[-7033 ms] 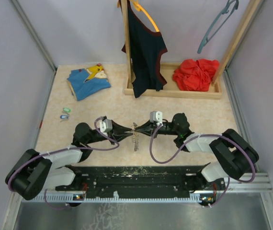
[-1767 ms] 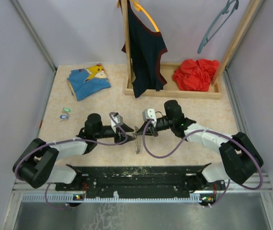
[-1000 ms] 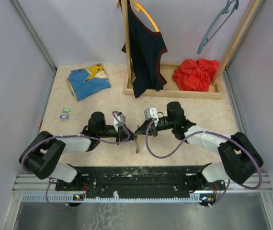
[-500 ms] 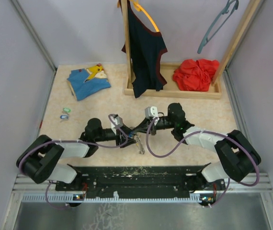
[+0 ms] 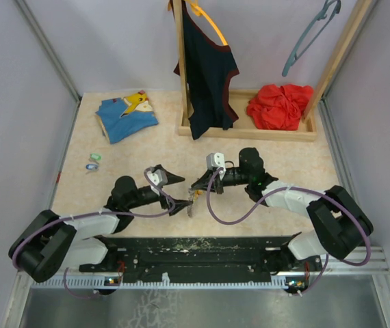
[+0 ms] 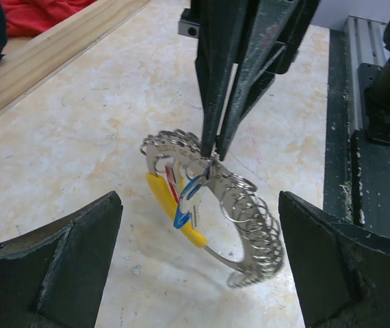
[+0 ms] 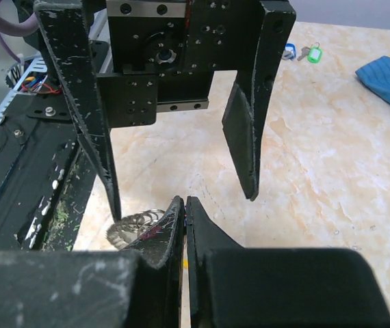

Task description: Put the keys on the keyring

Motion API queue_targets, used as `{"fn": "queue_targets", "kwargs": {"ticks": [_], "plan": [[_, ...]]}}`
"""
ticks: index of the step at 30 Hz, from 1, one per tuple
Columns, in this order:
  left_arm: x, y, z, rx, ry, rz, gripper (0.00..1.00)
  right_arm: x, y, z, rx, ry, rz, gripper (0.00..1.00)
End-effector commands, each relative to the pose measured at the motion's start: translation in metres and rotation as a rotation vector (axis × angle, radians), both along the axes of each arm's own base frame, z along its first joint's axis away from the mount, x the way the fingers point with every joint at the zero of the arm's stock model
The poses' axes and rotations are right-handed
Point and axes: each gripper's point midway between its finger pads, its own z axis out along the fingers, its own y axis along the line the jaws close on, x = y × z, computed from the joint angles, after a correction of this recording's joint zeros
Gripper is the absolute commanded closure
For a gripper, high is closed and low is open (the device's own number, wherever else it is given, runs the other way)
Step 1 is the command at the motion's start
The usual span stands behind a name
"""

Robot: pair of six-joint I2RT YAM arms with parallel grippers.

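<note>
The keyring (image 6: 253, 225), a grey wire ring threaded with many small rings, carries a yellow tag, a red piece and a blue piece. My right gripper (image 6: 213, 152) reaches in level from the right and is shut on its top edge; it tilts just over the table. My left gripper (image 6: 200, 205) stands wide open on either side of it, touching nothing. Seen from above, the left gripper (image 5: 179, 193) faces the right gripper (image 5: 193, 190) at mid-table. The keys, one blue (image 5: 91, 166) and one mint green (image 5: 95, 157), lie together far left on the table, also seen in the right wrist view (image 7: 301, 52).
A folded blue and yellow cloth (image 5: 126, 113) lies at the back left. A wooden rack (image 5: 250, 131) at the back holds a hanging dark top (image 5: 209, 68) and a red cloth (image 5: 280, 106). A black rail (image 5: 195, 249) runs along the near edge.
My left gripper has opened and let go of the keyring. The right gripper has stayed shut on the keyring.
</note>
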Motion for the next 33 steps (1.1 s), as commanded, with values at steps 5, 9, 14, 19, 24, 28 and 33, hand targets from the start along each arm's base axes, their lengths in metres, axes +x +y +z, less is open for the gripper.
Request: {"fn": "queue_targets", "kwargs": {"ticks": [5,9,14,19,24,28,33], "plan": [[0.009,0.01,0.026,-0.123,-0.035,0.117,0.0,0.0,0.001,0.017,0.038,-0.064,0.016,1.0],[0.016,0.018,0.035,-0.185,0.01,0.187,0.0,0.0,0.001,0.018,0.039,-0.062,0.022,1.0],[0.026,0.021,0.032,-0.161,0.065,0.247,0.0,0.0,0.001,0.018,0.032,-0.068,0.02,1.0],[0.028,0.013,0.027,-0.065,0.109,0.192,0.0,0.0,0.001,0.018,0.028,-0.067,0.018,1.0],[0.014,0.011,0.038,-0.117,0.004,0.118,0.05,0.001,-0.001,0.019,0.027,-0.07,0.006,1.0],[0.004,0.017,0.039,-0.163,-0.059,0.111,0.24,0.0,-0.002,0.019,0.024,-0.075,-0.001,1.0],[-0.004,0.006,0.033,-0.128,-0.102,0.001,0.3,-0.001,-0.002,0.021,0.033,-0.075,0.007,1.0]]}}
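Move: The keyring hangs from the right fingers. Its middle is about 5 cm right of the open left hand, roughly 2 cm back and 2 cm below it; from the right hand, about 3 cm back and 4 cm below. On it, the blue key is some 6 cm right of the left hand, 1 cm ahead and 1 cm lower. The red key is about 7 cm right, 2 cm ahead and 1 cm below. The keyring stays pinched in the right fingers, which sink barely 1 cm. Beside it the empty left hand rises about 3.5 cm, going forward some 2.5 cm and a little left, its fingertips swinging about 10 degrees counter-clockwise and tipping up slightly. Then it drops back about 2 cm down and 2 cm back, the fingers closing by about a quarter with nothing between them. ##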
